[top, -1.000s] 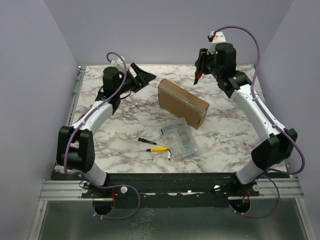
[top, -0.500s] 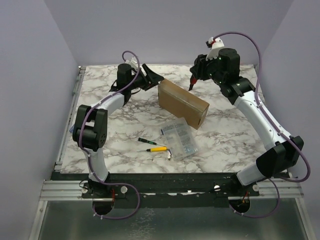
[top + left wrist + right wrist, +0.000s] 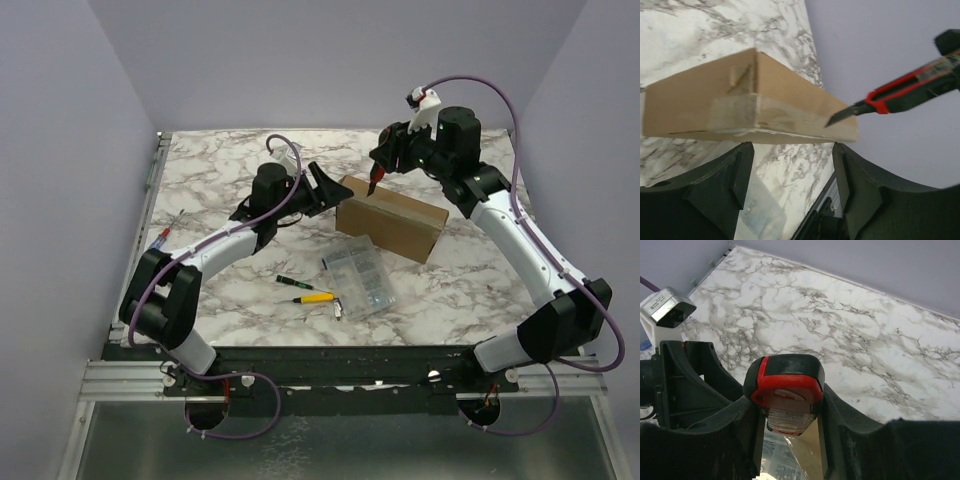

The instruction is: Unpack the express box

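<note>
The express box (image 3: pixel 392 218), plain brown cardboard with clear tape over its end seam, lies closed in the middle of the table. In the left wrist view the express box (image 3: pixel 715 102) fills the upper left. My left gripper (image 3: pixel 326 186) stands open at the box's left end, its fingers (image 3: pixel 867 187) just short of the cardboard with nothing between them. My right gripper (image 3: pixel 385 160) is shut on a red and black utility knife (image 3: pixel 787 385). The knife blade (image 3: pixel 840 116) points down at the box's top edge near the taped corner.
A clear plastic compartment case (image 3: pixel 358 280) lies in front of the box. A small green-tipped screwdriver (image 3: pixel 291 283) and a yellow-handled tool (image 3: pixel 316 297) lie to its left. Lilac walls close in the table on three sides.
The left arm swung right to the box's left end and its jaws narrowed slightly. The box turned and shifted right. The right gripper carried the knife left and down over the box's corner.
</note>
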You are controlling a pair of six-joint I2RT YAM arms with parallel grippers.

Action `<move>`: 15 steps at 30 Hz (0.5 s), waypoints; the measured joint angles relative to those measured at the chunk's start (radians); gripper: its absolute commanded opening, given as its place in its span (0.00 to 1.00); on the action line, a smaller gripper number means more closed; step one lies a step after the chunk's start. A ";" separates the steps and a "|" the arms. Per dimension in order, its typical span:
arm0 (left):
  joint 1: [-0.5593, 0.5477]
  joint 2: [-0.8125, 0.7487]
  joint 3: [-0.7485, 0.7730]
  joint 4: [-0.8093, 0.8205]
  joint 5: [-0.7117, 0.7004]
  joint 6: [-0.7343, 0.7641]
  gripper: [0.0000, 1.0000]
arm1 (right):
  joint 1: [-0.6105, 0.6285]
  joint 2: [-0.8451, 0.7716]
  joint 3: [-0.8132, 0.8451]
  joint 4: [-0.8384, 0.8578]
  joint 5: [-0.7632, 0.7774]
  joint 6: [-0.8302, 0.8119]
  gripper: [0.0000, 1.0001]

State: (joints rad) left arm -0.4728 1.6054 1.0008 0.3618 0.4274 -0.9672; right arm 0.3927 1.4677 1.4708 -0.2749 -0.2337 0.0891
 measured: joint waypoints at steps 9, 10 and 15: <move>0.108 -0.011 0.004 0.011 0.117 -0.039 0.67 | 0.000 -0.089 -0.138 0.124 -0.127 -0.035 0.00; 0.132 -0.001 0.020 0.008 0.127 -0.039 0.68 | 0.000 -0.098 -0.155 0.149 -0.149 -0.045 0.00; 0.189 0.164 0.230 0.022 0.187 -0.023 0.66 | 0.001 -0.116 -0.231 0.275 -0.227 -0.094 0.00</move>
State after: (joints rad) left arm -0.2840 1.7695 1.2304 0.3840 0.6144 -0.9901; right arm 0.3935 1.3518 1.2400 0.0006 -0.4603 -0.0051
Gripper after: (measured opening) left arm 0.692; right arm 0.447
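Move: The express box stands on its long side. Its middle is about 9 cm back, 3 cm right and 24 cm below the right hand, which already holds the red cutter, blade down. The clear case lies 10 cm nearer the bases than the box and about 8 cm to its left, flat on the table. From the empty left hand, the box's middle is some 6 cm back, 14 cm right and 11 cm down. The right hand keeps its grip on the red cutter and draws it back about 4 cm and some 2 cm left, bringing the blade towards the taped left end of the box's top, while the wrist swings counter-clockwise by about 15 degrees and tips its fingers upward by some 10. The left hand, fingers staying open, first eases about a centimetre back and right, then clears off from the box's left end, forward and to the left and a little up. ##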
